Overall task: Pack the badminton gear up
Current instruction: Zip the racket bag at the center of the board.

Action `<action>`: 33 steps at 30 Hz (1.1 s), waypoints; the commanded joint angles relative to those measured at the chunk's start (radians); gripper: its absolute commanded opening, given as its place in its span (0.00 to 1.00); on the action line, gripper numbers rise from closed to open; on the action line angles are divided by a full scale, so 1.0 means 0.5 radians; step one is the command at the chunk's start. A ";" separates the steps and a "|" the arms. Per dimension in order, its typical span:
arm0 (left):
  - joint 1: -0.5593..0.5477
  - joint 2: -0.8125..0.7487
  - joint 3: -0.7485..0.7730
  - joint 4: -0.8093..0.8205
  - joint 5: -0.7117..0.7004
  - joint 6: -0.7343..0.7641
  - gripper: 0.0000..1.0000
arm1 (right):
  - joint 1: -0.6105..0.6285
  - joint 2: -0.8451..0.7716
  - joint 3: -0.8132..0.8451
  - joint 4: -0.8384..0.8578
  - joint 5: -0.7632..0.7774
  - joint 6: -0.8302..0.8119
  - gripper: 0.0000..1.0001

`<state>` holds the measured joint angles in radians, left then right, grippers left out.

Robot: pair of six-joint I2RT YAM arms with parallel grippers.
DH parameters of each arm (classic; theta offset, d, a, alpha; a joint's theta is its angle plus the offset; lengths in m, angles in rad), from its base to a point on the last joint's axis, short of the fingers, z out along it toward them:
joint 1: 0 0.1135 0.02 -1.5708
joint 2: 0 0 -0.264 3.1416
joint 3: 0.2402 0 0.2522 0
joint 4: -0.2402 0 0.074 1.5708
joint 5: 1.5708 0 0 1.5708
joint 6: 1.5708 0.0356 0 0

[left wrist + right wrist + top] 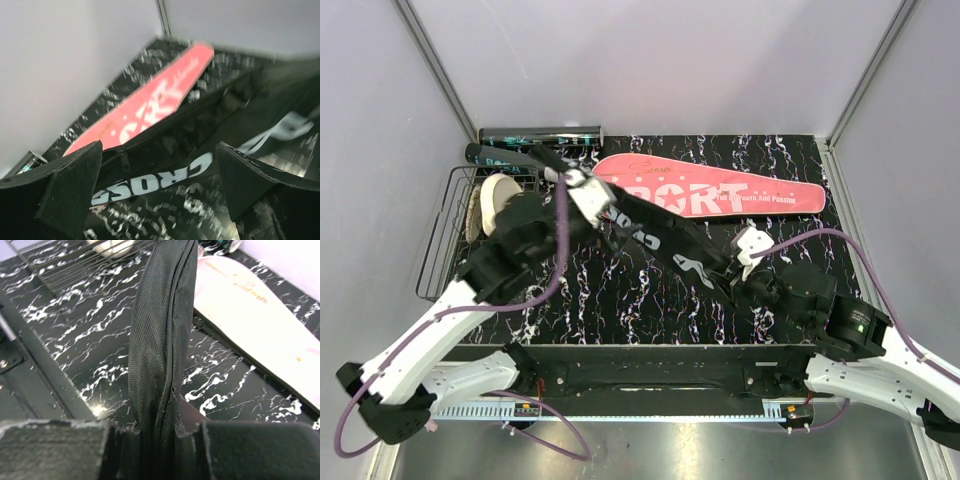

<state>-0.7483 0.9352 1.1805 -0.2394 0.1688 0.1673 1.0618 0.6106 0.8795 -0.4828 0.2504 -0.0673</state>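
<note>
The black CROSSWAY bag is held stretched diagonally above the marbled table. My right gripper is at its near right end. In the right wrist view this gripper is shut on the bag's mesh zipper edge, which runs up and away from the jaws. My left gripper hovers over the bag's far left end. It stands open, with the bag's white lettering and zipper pull below and nothing between the fingers. The pink SPORT case lies flat behind the bag. Dark tubes lie along the back edge.
A black wire basket holding a cream round disc stands at the left edge; its wires show at the top of the right wrist view. Grey walls close in the table on three sides.
</note>
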 commanded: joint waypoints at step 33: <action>0.561 0.605 -0.357 -0.046 0.902 0.822 0.58 | -0.007 -0.270 0.152 -0.265 -0.179 0.089 0.00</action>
<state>-0.4759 1.2224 1.0409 -0.4347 0.6880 0.5762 1.0580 0.4957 0.8825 -0.7773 0.1226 -0.0349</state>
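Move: Below and ahead of the open left hand is the zipper pull of the black racket bag, about 9 cm forward, 3 cm right and 13 cm lower. On the table, nearly 40 cm below that hand, the pink SPORT bag's middle lies some 16 cm ahead and 22 cm right, the slanted black tube about 22 cm ahead and 22 cm left. The right hand holds the racket bag's other end; from there the pull is roughly 16 cm ahead, 23 cm left and about level. Dropping some 18 cm in two stages, with a short hover between, the left hand comes down towards the zipper pull by the bag's free end, its left side rolling up about 25 degrees while it swings clockwise and tips down; its wide-open fingers start narrowing only late. The right hand keeps its pinch and draws its end of the bag back, down and a little right, about 4 cm each way. ##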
